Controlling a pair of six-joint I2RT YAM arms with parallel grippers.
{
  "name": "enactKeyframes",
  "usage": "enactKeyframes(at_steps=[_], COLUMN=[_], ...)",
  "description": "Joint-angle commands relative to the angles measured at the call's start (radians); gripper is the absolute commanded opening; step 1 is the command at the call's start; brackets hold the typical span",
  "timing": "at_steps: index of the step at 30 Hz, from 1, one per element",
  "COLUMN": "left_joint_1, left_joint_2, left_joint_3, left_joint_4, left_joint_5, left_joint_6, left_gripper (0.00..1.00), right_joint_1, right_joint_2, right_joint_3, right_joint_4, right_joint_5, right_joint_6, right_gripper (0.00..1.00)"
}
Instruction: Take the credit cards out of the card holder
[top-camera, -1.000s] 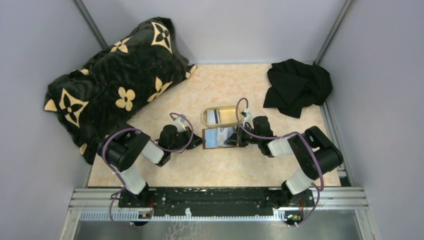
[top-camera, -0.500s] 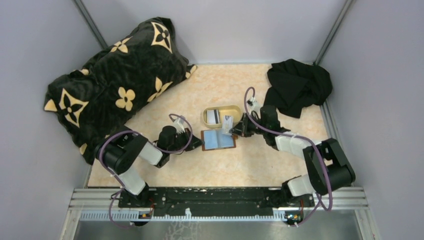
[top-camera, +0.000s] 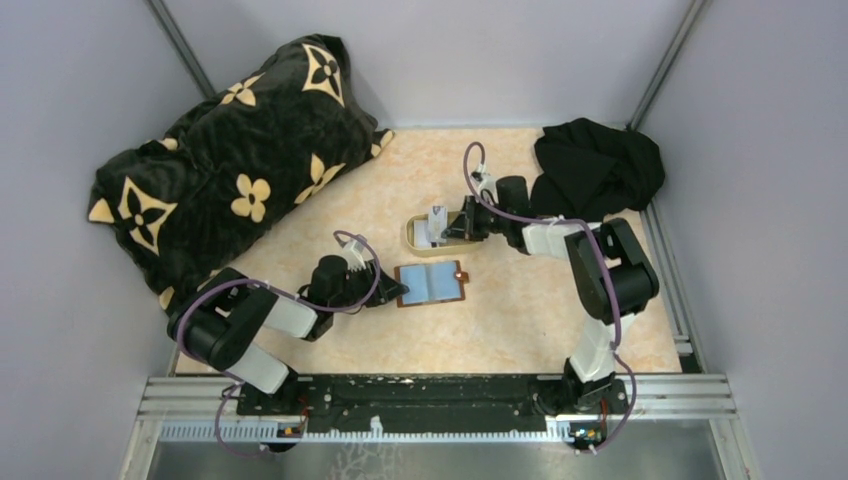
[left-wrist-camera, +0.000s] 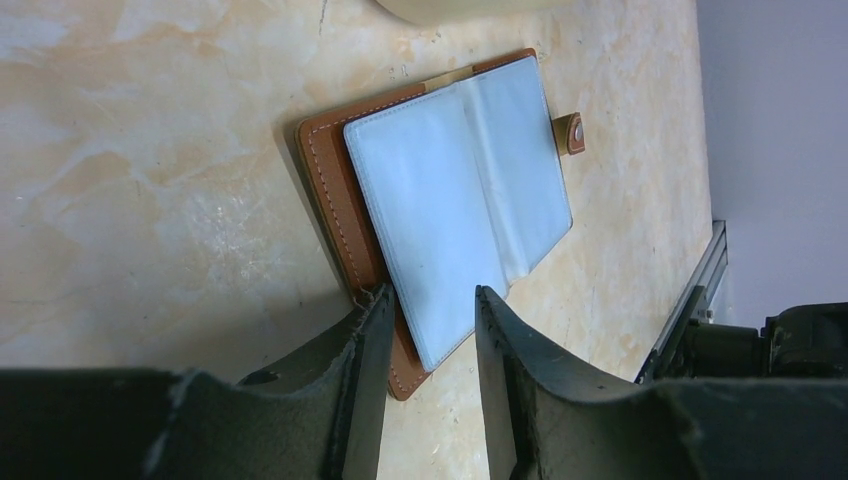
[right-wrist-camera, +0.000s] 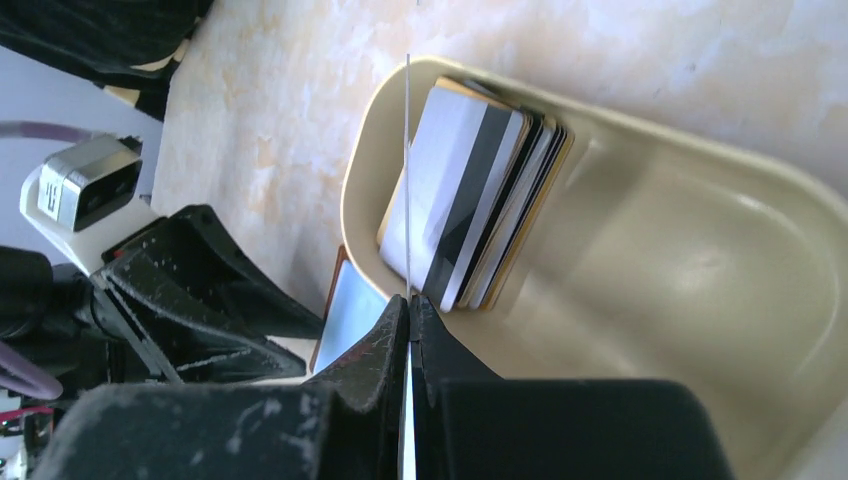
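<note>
The card holder (top-camera: 430, 284) lies open and flat on the table, pale blue-grey inside with brown edges (left-wrist-camera: 455, 195). My left gripper (top-camera: 396, 290) is open at its left edge, and the holder's near corner shows between the fingers (left-wrist-camera: 368, 330). My right gripper (top-camera: 442, 226) is shut on a thin white credit card (right-wrist-camera: 408, 170), seen edge-on, held over the tan oval tray (top-camera: 411, 242). Several credit cards (right-wrist-camera: 480, 190) lie stacked in the tray's left end (right-wrist-camera: 358, 190). No cards show in the holder's pockets.
A black blanket with tan flowers (top-camera: 230, 160) fills the back left. A black cloth (top-camera: 595, 170) lies bunched at the back right, just behind the right arm. Grey walls close in both sides.
My right gripper has carried a white card from the card holder back over the tray. My left gripper has opened and let go of the holder, which now lies flat.
</note>
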Motion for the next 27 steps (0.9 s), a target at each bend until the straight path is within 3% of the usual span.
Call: enactKeyframes(at_steps=[1,20,24,27], left_joint_1=[0.0,0.0,0.0,0.0], left_joint_2=[0.005,0.09,0.101,0.111], left_joint_3=[-0.029,-0.04,-0.041,-0.042], left_joint_4=[-0.177,-0.086,-0.077,-0.067], left_joint_5=[-0.031,-0.007,-0.008,-0.005], left_joint_6=[0.054,0.038,0.045,0.042], left_gripper=[0.44,0.42,0.42,0.42], right_joint_1=[-0.002,-0.001,-0.001,-0.001], right_joint_2=[0.056,0.175,0.161,0.141], right_joint_3=[0.117,0.215,0.217,0.225], right_joint_4=[-0.032,-0.174,-0.185,-0.198], right_joint_5=[-0.041,-0.167,-0.125,-0.106], right_joint_6=[-0.025,-0.039,-0.05,-0.067], right_gripper=[0.0,0.0,0.23,0.25])
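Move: The right hand holds a card on edge; the card stack for it lies in the tray's left end, about 5 cm to this hand's left, 1 cm ahead and 4 cm below. The tray's middle is roughly 1 cm left, level fore and aft, and 5 cm below. The open card holder lies some 10 cm back, 4 cm left and 6 cm below. From the left hand, the stack is about 12 cm ahead, 6 cm right and about level. Forward about 1.5 cm and a little left over the tray, then back by as much while sinking, the right hand ends some 2.5 cm lower and 1.5 cm farther left. Its fingers tip down about 10 degrees and turn slightly counter-clockwise, then part about a quarter and let go of the card on the card stack. ##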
